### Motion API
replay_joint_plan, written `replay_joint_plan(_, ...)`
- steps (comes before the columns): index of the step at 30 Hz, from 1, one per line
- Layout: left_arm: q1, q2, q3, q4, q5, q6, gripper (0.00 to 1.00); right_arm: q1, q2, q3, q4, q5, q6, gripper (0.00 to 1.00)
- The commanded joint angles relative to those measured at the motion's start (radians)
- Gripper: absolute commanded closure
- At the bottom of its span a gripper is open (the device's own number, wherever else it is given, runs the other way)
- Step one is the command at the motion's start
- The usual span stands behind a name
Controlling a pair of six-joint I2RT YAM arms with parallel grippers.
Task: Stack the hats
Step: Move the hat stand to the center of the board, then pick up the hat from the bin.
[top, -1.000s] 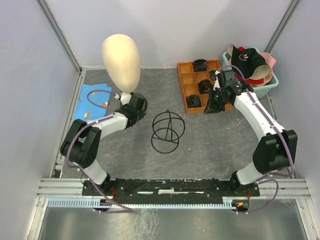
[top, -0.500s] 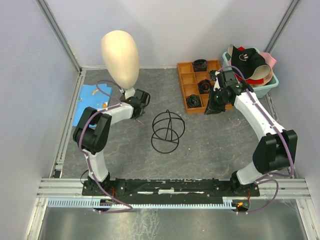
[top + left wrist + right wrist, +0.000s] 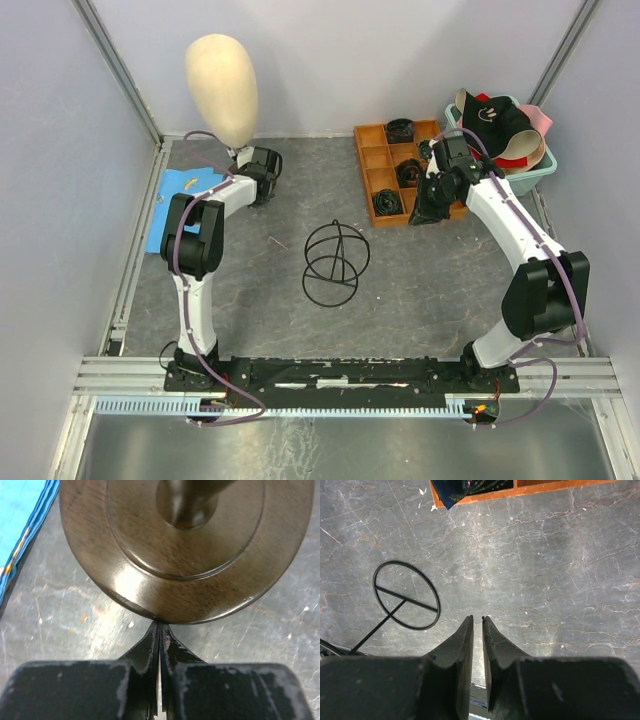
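Observation:
The hats lie piled in a teal tub (image 3: 532, 175) at the back right: a black cap with a pale logo (image 3: 490, 115) on top, a pink hat (image 3: 541, 119) behind it and a tan brim (image 3: 518, 156) at the front. My right gripper (image 3: 421, 212) (image 3: 477, 617) hangs left of the tub over the floor, jaws a narrow slit apart with nothing between them. My left gripper (image 3: 250, 160) (image 3: 159, 624) is shut, its tips touching the rim of the mannequin head's brown stand (image 3: 185, 555). The cream mannequin head (image 3: 221, 87) stands at the back left.
An orange compartment tray (image 3: 368, 158) (image 3: 520, 490) with black items sits left of the tub. A black wire stand (image 3: 335, 262) (image 3: 406, 596) rests mid-floor. A blue sheet (image 3: 180, 195) (image 3: 25, 510) lies by the left wall. Walls close in on three sides.
The left arm has stretched toward the back left, and the mannequin head has slid that way ahead of its shut jaws. The right arm has not moved.

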Motion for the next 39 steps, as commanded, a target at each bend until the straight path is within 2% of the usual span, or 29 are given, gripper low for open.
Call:
replay_joint_plan(1,0.015,0.079,0.106,0.0,0.041,0.094,0.97,-0.005,0.019,0.092,-0.008,0.024,-0.016,0.8)
replay_joint_plan(6,0.015,0.065,0.151,0.012,0.1,0.108,0.97,-0.01,0.048,0.186,-0.035,0.082,-0.028,0.8)
replay_joint_plan(9,0.014,-0.021,0.095,0.023,0.129,0.088,0.97,-0.025,0.079,0.287,-0.044,0.134,-0.034,0.78)
replay_joint_plan(12,0.012,-0.134,-0.009,0.061,0.182,0.069,0.96,-0.058,0.131,0.399,-0.063,0.191,-0.039,0.71)
replay_joint_plan(15,0.009,-0.239,-0.107,0.081,0.247,0.049,0.85,-0.122,0.218,0.526,-0.093,0.221,-0.041,0.65)
replay_joint_plan(18,0.0,-0.334,-0.19,0.086,0.301,0.04,0.7,-0.202,0.27,0.605,-0.07,0.242,-0.001,0.52)
replay_joint_plan(22,-0.028,-0.439,-0.261,0.086,0.355,0.053,0.56,-0.291,0.339,0.685,-0.021,0.259,0.04,0.38)
replay_joint_plan(25,-0.037,-0.5,-0.28,0.067,0.385,0.061,0.51,-0.322,0.44,0.795,-0.035,0.259,0.021,0.35)
replay_joint_plan(29,-0.04,-0.579,-0.298,0.055,0.408,0.067,0.49,-0.328,0.554,0.931,-0.087,0.298,0.004,0.33)
replay_joint_plan(34,-0.038,-0.617,-0.309,0.059,0.412,0.074,0.47,-0.361,0.556,0.889,-0.011,0.274,0.077,0.33)
replay_joint_plan(39,-0.038,-0.607,-0.317,0.066,0.43,0.081,0.47,-0.385,0.559,0.901,-0.023,0.326,0.09,0.32)
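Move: The round brown base of the mannequin head has its near rim against the left fingertips, its middle about 7 cm ahead and 2 cm left. From that hand the blue cloth is some 17 cm left and 4 cm back, the wire hat stand about 25 cm back and 22 cm right. The black hat lies about 23 cm ahead of the right hand and 19 cm right, near its height; the tray is straight ahead about 21 cm, on the table. The mannequin head's base is pushed on forward some 3 cm by the shut left fingertips at its near rim; then the left hand comes free, backing off rightwards towards the hat stand, rising about 14 cm and opening halfway. Meanwhile the right hand rises, then swings forward and right about 20 cm each way to the black hat in the bin, dipping a little at the end, opening to two thirds and turning some 30 degrees clockwise. ##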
